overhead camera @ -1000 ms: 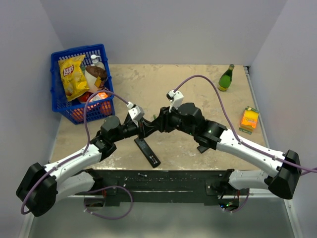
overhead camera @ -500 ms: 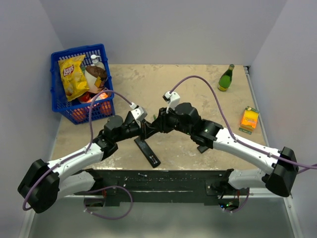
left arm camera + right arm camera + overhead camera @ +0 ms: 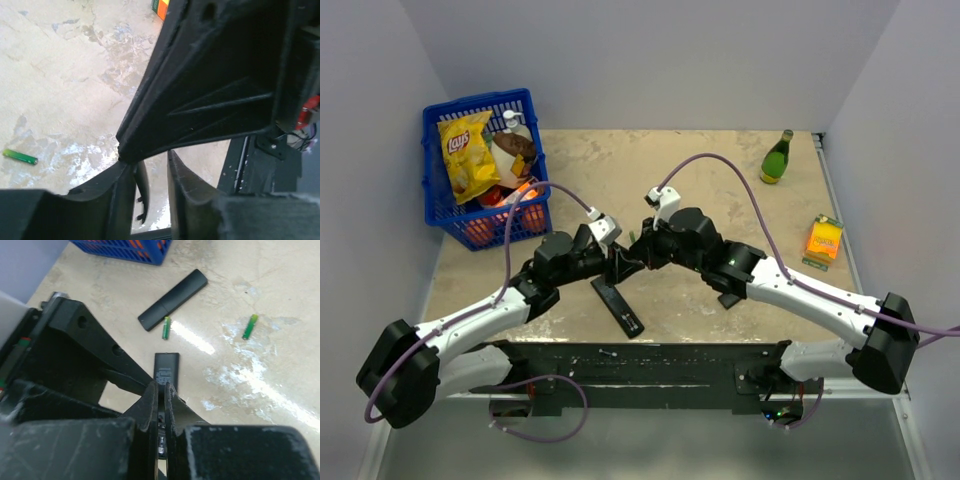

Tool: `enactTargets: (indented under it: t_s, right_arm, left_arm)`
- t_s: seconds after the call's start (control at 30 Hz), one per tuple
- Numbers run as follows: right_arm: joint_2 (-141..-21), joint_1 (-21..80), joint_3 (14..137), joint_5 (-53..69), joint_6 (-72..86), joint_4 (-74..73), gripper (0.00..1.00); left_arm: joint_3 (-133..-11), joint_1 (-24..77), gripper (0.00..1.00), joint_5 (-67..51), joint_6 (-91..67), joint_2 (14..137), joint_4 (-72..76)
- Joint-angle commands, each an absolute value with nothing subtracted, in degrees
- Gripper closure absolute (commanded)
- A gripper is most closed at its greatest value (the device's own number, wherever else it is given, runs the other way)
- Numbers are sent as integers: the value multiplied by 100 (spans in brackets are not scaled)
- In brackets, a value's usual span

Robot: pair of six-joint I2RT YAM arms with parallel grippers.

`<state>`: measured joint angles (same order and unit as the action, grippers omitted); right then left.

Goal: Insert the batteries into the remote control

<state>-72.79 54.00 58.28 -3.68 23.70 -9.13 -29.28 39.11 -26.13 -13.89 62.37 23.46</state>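
Note:
The remote control (image 3: 618,305) is a long slim black bar lying back-up near the front edge; its label end shows in the right wrist view (image 3: 166,367). My two grippers meet just above it. My right gripper (image 3: 632,258) (image 3: 161,390) is almost closed, apparently on the thin black back cover (image 3: 141,192), which hangs between the open fingers of my left gripper (image 3: 616,264) (image 3: 150,165). Two green batteries (image 3: 166,327) (image 3: 250,326) with pale ends lie on the table beyond the remote. One green battery (image 3: 20,157) shows in the left wrist view.
A second black remote (image 3: 172,299) lies toward the blue basket (image 3: 480,165) of snacks at the back left. A green bottle (image 3: 777,157) and an orange box (image 3: 824,240) stand at the right. Another black object (image 3: 730,298) lies under my right arm.
Both grippers have moved slightly down above the remote. The left gripper has hardly moved sideways.

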Motion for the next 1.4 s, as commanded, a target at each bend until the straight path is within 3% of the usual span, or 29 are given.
enactTargets:
  t_s: [0.0,0.03,0.2,0.33,0.53,0.73,1.03,1.1,1.23,1.37]
  right_arm:
    - [-7225,5405,6099,-861,2153,-1318,100]
    - [-7225,5344,6117,-905,2119,-1397,100]
    - [-7233,5002,6205,-993,2030,-1845,100]
    - [-7417,4467,6354,-879,1733,-2537,100]
    - [-8364,4175,6539,-458,1345,-3321,100]
    - [-9603,4166,6793,-141,1152,-3489,100]
    - [-10951,4166,7856,-404,853,-3972,100]
    - [-11013,4166,7919,-457,853,-4008,94]
    - [-11065,4166,8077,-553,844,-4069,67]
    - [-11048,4166,8139,-711,826,-4122,53]
  left_arm:
    - [-3208,3982,60,-2584,-1397,6240,2716]
    - [-3191,3981,50,-2540,-1406,6232,2698]
    - [-3103,3982,26,-2312,-1397,6117,2435]
    - [-3146,3981,0,-1454,-1590,5820,1873]
    - [-3594,3973,0,480,-2135,5178,336]
    - [-4481,3964,0,1335,-1627,4887,-1184]
    - [-4106,3929,0,2144,-975,4553,-898]
    - [-4025,3736,0,1918,-1028,4439,-879]
    - [-3868,3350,0,1671,-1010,4307,-809]
    - [-3771,2753,0,1135,-1169,4245,-668]
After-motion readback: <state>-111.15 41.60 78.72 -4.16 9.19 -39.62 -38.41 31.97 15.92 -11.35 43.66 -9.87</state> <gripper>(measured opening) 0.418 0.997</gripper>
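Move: Both grippers meet over the table with the battery cover between them: it sits in the right fingertips and about 2 cm to the right of the left hand point. The bare table spot where it goes lies about 5 cm ahead of the right hand, 8 cm to its right and 22 cm below. From the right hand, the open remote is 2 cm back, 4 cm left; a green battery 15 cm ahead, straight out; both about 22 cm down. Open the left gripper wide to leave the cover to the right one, then draw it off to the left about 16 cm and a little forward, swinging it counter-clockwise. Keep the right fingers shut on the cover, pull right and forward clear of the left hand, then lower some 20 cm while tipping the fingers down, and part them at the table. ##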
